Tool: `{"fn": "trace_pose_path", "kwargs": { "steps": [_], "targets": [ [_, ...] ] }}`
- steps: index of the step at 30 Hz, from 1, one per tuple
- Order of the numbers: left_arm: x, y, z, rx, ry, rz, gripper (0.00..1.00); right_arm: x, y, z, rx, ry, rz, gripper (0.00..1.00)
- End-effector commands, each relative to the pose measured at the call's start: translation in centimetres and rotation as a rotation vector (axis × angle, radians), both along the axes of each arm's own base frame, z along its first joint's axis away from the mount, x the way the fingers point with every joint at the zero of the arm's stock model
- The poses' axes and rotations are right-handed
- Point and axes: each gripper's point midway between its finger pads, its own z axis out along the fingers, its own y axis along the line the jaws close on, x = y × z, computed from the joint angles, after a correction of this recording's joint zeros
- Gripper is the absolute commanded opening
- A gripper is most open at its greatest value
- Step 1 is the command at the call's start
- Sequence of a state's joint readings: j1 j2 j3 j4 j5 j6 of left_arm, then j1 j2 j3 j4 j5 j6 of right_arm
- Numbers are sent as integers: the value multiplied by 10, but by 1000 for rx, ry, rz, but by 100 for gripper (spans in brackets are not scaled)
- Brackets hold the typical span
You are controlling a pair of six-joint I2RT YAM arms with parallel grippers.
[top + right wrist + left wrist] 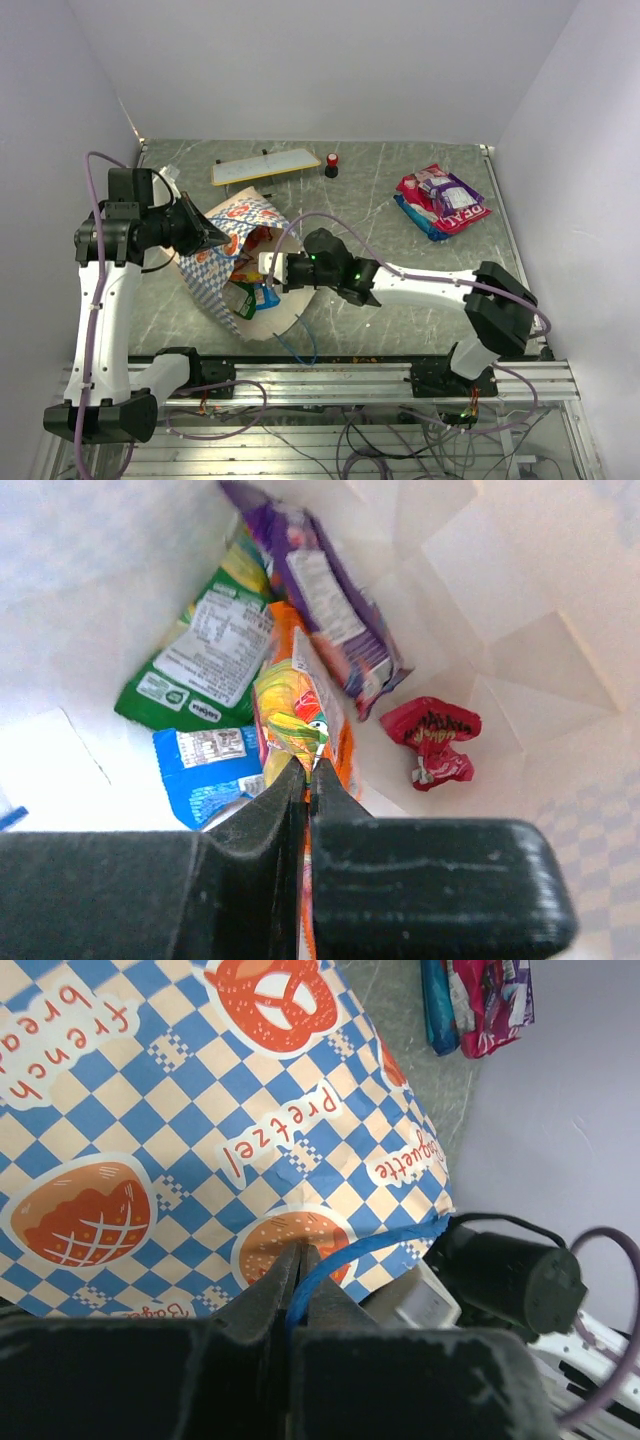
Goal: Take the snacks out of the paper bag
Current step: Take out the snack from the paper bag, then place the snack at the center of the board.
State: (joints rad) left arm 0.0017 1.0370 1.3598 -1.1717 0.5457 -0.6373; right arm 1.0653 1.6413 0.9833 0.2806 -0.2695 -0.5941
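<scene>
The blue-and-white checkered paper bag (215, 265) lies on its side, mouth toward the right arm. My left gripper (300, 1252) is shut on its blue cord handle (370, 1248) at the bag's upper edge. My right gripper (307, 768) reaches inside the bag and is shut on the edge of an orange-yellow snack packet (295, 705). Around it inside lie a green packet (210, 660), a blue packet (205, 770), a purple packet (325, 600) and a tiny red wrapper (432, 735). Out on the table at the far right lie magenta and blue packets (445, 200).
A flat white yellow-edged board (265, 166) and a small red-and-black knob (331, 165) sit at the back of the table. White walls close in the left, back and right sides. A loose blue cord (290, 345) trails by the bag's mouth.
</scene>
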Motion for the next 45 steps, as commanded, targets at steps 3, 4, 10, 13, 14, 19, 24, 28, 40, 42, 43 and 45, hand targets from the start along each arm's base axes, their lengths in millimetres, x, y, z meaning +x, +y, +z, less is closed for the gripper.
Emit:
{"fn": "trace_pose_path", "kwargs": {
  "steps": [3,4,10,13,14,19,24,28,40,42,43,45],
  "targets": [
    [24,-1,-3,-13,-38,16,7,-13,-2,75,101,-2,34,0],
    [27,-1,-5,-7,-34,15,7,-17,-6,77,86,11,37,0],
    [43,0,-7,-3,-32,17,7,-33,-38,92,85,64,5,0],
    [46,-1,-11,-5,-22,17,7,-45,-54,105,104,93,0,0],
    [47,-1,-13,-6,-19,16,7,-50,-61,114,109,95,8,0],
    [50,0,-21,-10,1,33,7,-70,-100,131,73,145,-21,0],
    [56,-1,-22,-22,3,41,7,-77,-144,151,74,122,-105,0],
    [58,-2,-21,-32,2,54,7,-61,-183,178,154,59,-294,0],
    [65,-3,-21,-57,6,80,7,45,-275,202,90,-378,-923,0],
    [66,-2,-18,-51,4,76,7,80,-299,199,79,-371,-1022,0],
    [66,-2,-17,-50,1,75,7,100,-313,195,73,-346,-1060,0],
    [66,-2,-15,-51,-1,75,7,135,-339,196,74,-314,-1130,0]
  ]
}}
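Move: About 46 cm to the right of the right hand, 20 cm farther out and some 13 cm lower, lies the snack pile; that hand already grips the orange snack pouch inside the paper bag. The blue packet sits roughly 3 cm back, 4 cm left and 8 cm below, the red-capped stamp 28 cm ahead and 15 cm right. From the left hand, shut on the bag's blue handle, the pile is about 21 cm ahead and 56 cm right. Lifting the gripped orange pouch up and out of the bag's mouth, the right hand draws back some 8 cm while swinging right, then sweeps right and forward towards the pile, net nearly 30 cm right, sinking a little at the end as it yaws about 55 degrees clockwise. The left hand keeps hold of the handle and eases about 6 cm forward and slightly down. ##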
